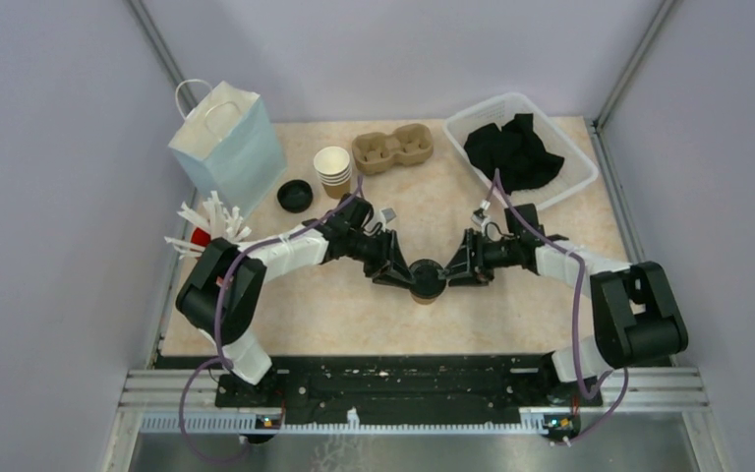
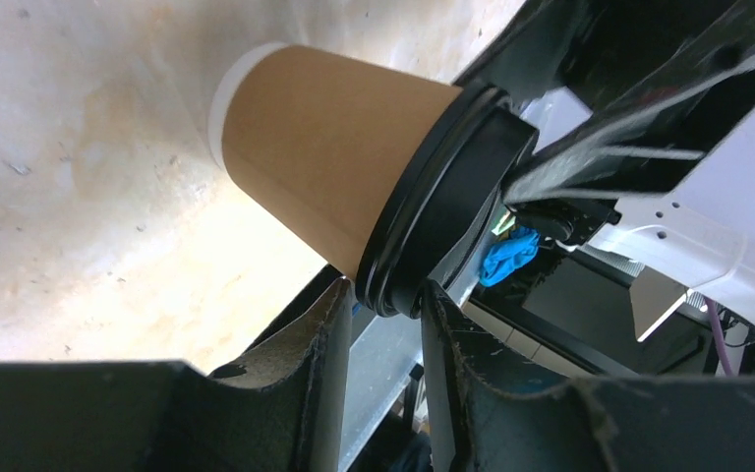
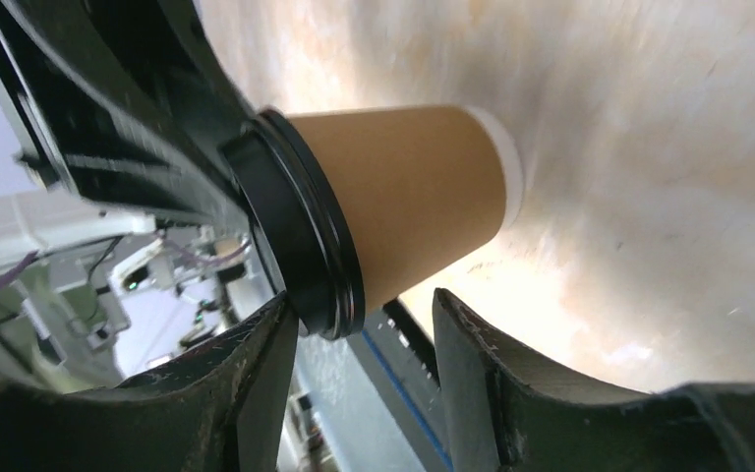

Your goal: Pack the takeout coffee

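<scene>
A kraft-brown takeout coffee cup (image 1: 427, 284) with a black lid stands on the table between both arms. In the left wrist view the cup (image 2: 324, 167) has its lid (image 2: 442, 197) pinched at the rim by my left gripper (image 2: 388, 295), both fingers touching it. My left gripper (image 1: 403, 273) comes in from the left. My right gripper (image 1: 452, 275) reaches from the right. In the right wrist view the right gripper (image 3: 364, 300) straddles the lid (image 3: 300, 236) and the cup (image 3: 403, 197). One finger rests against the side of the lid rim; the other stands apart from the cup wall.
At the back stand a pale blue paper bag (image 1: 226, 143), a stack of paper cups (image 1: 333, 167), a loose black lid (image 1: 295, 195) and a two-hole cardboard carrier (image 1: 393, 147). A clear bin (image 1: 575, 157) holds black cloth. A red cup of white sticks (image 1: 202, 234) sits left.
</scene>
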Motion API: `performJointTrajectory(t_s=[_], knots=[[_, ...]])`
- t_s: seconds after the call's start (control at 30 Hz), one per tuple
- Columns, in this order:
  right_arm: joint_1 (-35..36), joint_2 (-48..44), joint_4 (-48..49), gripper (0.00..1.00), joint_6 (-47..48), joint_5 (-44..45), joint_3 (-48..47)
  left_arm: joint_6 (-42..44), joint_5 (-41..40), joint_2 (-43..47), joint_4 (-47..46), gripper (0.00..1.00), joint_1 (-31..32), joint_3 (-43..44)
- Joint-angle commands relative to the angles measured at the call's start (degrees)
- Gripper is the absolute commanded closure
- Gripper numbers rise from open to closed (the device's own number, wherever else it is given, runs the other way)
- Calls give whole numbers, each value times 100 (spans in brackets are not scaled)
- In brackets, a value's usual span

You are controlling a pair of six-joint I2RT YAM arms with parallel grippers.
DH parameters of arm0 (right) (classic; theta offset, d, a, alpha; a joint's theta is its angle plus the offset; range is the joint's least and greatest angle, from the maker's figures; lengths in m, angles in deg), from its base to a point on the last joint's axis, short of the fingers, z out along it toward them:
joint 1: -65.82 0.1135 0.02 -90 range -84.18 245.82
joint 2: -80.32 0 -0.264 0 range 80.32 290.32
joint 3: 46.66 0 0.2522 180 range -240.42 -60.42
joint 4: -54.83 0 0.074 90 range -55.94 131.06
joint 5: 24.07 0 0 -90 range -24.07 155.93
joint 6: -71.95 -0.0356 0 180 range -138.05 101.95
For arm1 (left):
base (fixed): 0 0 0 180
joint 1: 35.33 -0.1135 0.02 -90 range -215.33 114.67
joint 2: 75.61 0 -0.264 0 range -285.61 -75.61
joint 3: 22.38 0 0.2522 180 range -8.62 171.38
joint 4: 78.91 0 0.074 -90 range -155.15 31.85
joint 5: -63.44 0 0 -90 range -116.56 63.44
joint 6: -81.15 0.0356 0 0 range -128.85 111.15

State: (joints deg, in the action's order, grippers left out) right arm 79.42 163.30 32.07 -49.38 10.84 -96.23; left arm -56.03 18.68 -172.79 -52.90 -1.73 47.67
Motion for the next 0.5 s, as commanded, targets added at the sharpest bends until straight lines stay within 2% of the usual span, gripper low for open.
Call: performJointTrajectory(t_s=[0.0, 0.1, 0.27, 0.47], knots=[[-60, 226, -640, 47, 683, 791, -693, 40, -539, 215, 360, 61, 183, -363], [-60, 238, -841, 40, 746, 660, -903, 46, -476, 372, 477, 55, 198, -320], [-60, -49, -1283, 29, 777, 556, -1008, 206, -509, 496, 844, 39, 135, 74], [62, -402, -719, 21, 344, 23, -434, 117, -270, 482, 589, 21, -171, 231]])
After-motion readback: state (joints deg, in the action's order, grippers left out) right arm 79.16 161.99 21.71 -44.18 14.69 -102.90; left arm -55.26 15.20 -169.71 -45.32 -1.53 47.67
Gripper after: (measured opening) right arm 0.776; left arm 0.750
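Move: The black-lidded cup stands upright between the two hands. Its middle is about 5 cm to the right of the left hand, 1 cm back and 5 cm below; from the right hand it is some 5 cm to the left, 1 cm back and 4 cm below. Counted from the left hand, the stacked cups are roughly 30 cm ahead and 18 cm left, the black lid stack 26 cm ahead and 29 cm left, and the drink carrier 39 cm ahead and 3 cm left. Opening wide, both hands release the rim of the lid. The left first slides about 2 cm back, then eases left, away from the cup, and forward again by a centimetre; the right shifts nearly 3 cm forward past its side of the lid, then partly back while rising about 1.5 cm, its wrist rolling about 5 degrees. ##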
